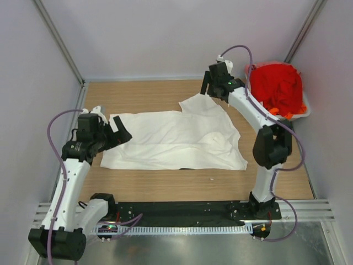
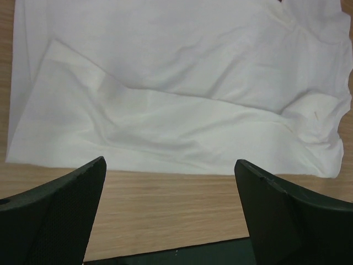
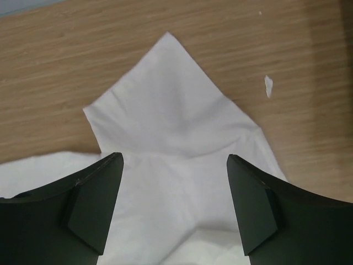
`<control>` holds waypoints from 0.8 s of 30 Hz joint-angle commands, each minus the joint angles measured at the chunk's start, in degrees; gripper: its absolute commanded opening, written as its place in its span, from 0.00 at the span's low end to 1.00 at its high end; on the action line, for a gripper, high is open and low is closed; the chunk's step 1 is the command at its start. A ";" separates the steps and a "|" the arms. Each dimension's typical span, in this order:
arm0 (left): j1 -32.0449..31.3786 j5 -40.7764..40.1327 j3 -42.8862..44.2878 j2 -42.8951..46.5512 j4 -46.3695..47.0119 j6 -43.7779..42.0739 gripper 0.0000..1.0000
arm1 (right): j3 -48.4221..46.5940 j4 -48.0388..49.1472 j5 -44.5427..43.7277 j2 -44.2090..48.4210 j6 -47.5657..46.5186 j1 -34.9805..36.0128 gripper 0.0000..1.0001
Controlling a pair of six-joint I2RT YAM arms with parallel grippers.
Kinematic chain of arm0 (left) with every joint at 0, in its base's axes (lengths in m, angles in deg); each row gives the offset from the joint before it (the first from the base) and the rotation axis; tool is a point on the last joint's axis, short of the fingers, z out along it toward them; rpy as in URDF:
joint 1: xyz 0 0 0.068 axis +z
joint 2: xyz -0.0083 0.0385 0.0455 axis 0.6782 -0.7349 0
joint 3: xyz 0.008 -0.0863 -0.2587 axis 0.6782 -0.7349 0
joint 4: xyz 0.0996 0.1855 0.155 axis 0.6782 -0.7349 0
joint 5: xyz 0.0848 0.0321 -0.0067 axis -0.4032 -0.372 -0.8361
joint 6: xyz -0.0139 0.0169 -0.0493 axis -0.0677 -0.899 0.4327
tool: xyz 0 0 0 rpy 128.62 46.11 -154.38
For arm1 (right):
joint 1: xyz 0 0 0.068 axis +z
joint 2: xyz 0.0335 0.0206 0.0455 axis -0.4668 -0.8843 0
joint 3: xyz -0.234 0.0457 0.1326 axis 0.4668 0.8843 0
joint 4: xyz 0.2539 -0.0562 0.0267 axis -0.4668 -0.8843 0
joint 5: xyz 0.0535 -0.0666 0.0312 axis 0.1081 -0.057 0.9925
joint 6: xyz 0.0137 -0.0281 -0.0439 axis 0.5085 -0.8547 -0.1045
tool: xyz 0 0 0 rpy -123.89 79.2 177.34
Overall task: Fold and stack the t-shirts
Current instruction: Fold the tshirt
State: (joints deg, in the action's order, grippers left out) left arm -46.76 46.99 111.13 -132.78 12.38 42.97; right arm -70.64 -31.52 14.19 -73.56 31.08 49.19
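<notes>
A large white t-shirt point(image 1: 176, 141) lies spread on the wooden table, partly folded, with one sleeve pointing to the far side. Red and orange t-shirts point(image 1: 278, 88) are heaped in a pale tub at the far right. My left gripper point(image 1: 118, 131) is open and empty at the shirt's left edge; the left wrist view shows the shirt point(image 2: 176, 94) beyond its fingers point(image 2: 66, 210). My right gripper point(image 1: 211, 86) is open and empty above the sleeve point(image 3: 165, 116), its fingers point(image 3: 94, 204) on either side of the cloth.
The pale plastic tub point(image 1: 305, 112) stands at the far right against the wall. Enclosure walls ring the table. A small white scrap point(image 3: 268, 85) lies on the wood beside the sleeve. The black base strip point(image 1: 182, 212) runs along the near edge.
</notes>
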 commanded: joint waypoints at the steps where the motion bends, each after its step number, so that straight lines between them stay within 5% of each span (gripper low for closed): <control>1: -0.25 1.13 -3.50 6.72 -2.08 -0.33 1.00 | -14.62 -6.85 -3.53 -14.04 -5.60 -0.09 0.82; 9: -0.34 -3.97 -4.74 12.45 0.04 -0.76 1.00 | -45.65 -9.41 -4.94 -38.40 -8.51 -0.71 0.82; 24: 3.87 0.17 -4.92 13.86 0.83 -1.82 1.00 | -48.49 0.87 -4.59 -48.61 -8.95 -1.68 0.84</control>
State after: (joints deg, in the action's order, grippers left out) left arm -43.94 45.22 105.49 -118.70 11.28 42.66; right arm -117.20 -34.29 9.93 -121.60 22.45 47.84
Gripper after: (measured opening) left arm 0.996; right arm 0.836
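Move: The far corner of the white t-shirt's sleeve lies about 17 cm ahead of the right hand, 3 cm left and 17 cm below. That sleeve's left corner is roughly 11 cm ahead and 13 cm left, on the table; the clothes bin stands about 13 cm ahead and 31 cm right, some 12 cm below. From the left hand the far corner is about 38 cm ahead, 32 cm right and 19 cm below. Fingers still open, the right hand swoops 15 cm forward and down over the sleeve's far corner; left backs 3 cm. ##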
